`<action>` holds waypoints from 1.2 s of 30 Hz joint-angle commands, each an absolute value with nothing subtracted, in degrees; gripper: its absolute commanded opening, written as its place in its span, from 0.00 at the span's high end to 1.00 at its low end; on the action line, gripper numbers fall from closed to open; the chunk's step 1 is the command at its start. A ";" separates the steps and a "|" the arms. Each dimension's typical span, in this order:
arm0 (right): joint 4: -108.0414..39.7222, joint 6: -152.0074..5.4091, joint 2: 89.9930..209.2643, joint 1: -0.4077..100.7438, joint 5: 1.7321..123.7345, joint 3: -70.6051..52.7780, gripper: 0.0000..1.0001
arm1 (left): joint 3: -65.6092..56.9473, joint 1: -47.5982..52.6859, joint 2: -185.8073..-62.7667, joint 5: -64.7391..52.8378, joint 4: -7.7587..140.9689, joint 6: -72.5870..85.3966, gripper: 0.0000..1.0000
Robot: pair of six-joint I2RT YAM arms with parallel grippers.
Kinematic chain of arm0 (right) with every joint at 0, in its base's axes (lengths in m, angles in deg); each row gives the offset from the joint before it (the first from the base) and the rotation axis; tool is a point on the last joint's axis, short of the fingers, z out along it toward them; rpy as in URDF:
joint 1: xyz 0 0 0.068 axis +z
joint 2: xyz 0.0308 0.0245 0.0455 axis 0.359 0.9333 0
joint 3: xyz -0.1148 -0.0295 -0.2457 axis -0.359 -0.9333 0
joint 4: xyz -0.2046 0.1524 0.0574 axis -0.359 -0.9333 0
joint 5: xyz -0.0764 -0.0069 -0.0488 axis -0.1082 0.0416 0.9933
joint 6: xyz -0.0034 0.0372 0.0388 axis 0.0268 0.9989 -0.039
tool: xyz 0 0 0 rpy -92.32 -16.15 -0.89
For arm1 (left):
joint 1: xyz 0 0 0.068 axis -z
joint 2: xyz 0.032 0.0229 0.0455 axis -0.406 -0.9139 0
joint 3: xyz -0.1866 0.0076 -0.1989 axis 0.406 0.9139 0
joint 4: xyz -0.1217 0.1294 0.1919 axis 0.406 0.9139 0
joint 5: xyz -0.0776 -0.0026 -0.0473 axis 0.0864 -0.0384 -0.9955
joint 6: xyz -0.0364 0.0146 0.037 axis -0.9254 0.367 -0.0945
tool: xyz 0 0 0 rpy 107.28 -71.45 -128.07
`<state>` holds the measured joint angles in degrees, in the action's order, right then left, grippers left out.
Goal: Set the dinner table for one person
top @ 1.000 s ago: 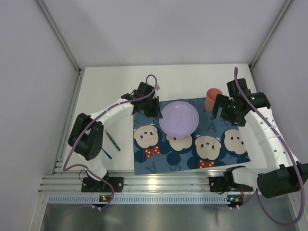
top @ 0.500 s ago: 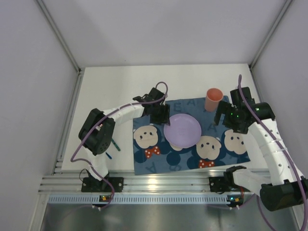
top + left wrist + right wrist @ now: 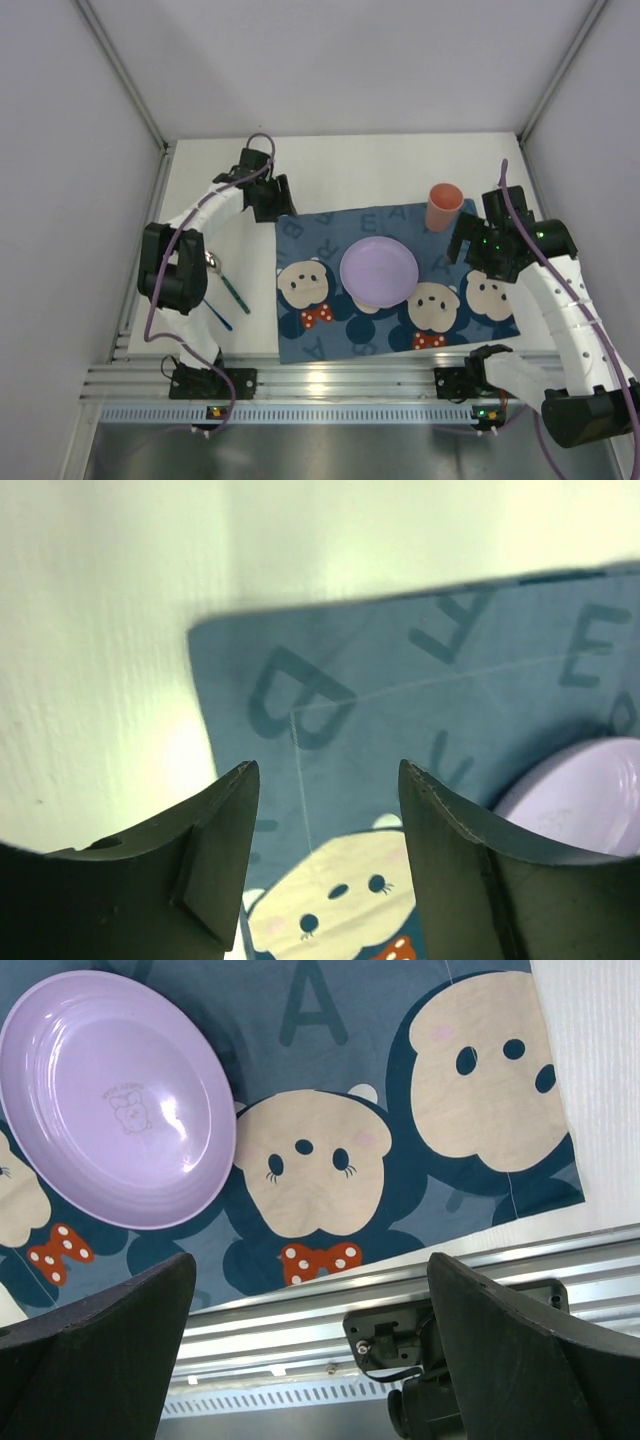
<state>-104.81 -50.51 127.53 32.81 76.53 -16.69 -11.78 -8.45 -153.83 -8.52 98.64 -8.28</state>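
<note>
A purple plate (image 3: 379,271) lies flat on the blue mouse-print placemat (image 3: 330,255), which is spread on the white dinner table (image 3: 400,165). An orange cup (image 3: 443,206) stands upright at the placemat's far right edge. My left gripper (image 3: 275,203) hovers open and empty at the placemat's far left corner; its wrist view shows that corner (image 3: 400,680) between the fingers (image 3: 225,860) and the plate's rim (image 3: 580,800) to the right. My right gripper (image 3: 465,245) hangs wide open and empty over the placemat's right part, just near of the cup, with the plate (image 3: 115,1095) to its left.
Two utensils lie on the table left of the placemat, one with a green handle (image 3: 232,290) and one with a blue handle (image 3: 220,318). The ribbed aluminium rail (image 3: 330,380) runs along the near edge, also seen in the right wrist view (image 3: 300,1310). White walls enclose the table.
My left gripper opened, let go of the plate on the placemat and pulled back to the far left corner. The right gripper shifted slightly nearer, still open.
</note>
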 commanded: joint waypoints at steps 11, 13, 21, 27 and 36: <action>-106.78 -49.53 125.94 32.73 77.05 -16.70 0.00 | -21.89 -11.47 -167.79 -7.36 103.15 -6.19 0.46; -106.87 -49.44 125.68 32.73 77.23 -17.05 0.00 | -22.16 -12.00 -168.41 -5.87 103.51 -6.10 0.46; -107.22 -48.39 124.89 32.64 77.58 -18.19 0.00 | -21.64 -12.09 -166.75 1.60 106.33 -4.08 0.52; -106.87 -47.68 124.97 32.73 77.58 -18.80 0.00 | -21.81 -12.09 -165.95 1.35 106.50 -2.06 0.50; -106.25 -47.16 124.89 32.73 77.67 -19.77 0.00 | -22.33 -11.04 -170.61 -7.88 105.27 -3.02 0.72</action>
<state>-106.38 -48.08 125.93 32.81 76.79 -18.92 -21.20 -11.79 -168.71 -4.34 105.13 -3.23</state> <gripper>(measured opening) 0.996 0.306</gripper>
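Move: The placemat's far-left corner lies about 3 cm ahead of the left hand, some 3 cm to its left and roughly 8 cm below. The plate, on the mat, is about 22 cm to this hand's right and 13 cm nearer the base; the spoon lies some 15 cm to its left and 16 cm back, both at table level. From the right hand, that corner is around 24 cm ahead, 42 cm to the left and 18 cm below. With its fingers a bit over half open, the left hand sinks quickly about 6 cm onto the placemat's far-left corner, easing 2 to 3 cm forward as its fingers tip some 10 degrees nearer to vertical. Now low over the table, it slides about 4 cm left until the tips straddle the corner, rolls its left side up some 10 degrees, then drifts back right about a centimetre while the fingers narrow to about half their starting gap around the cloth. ##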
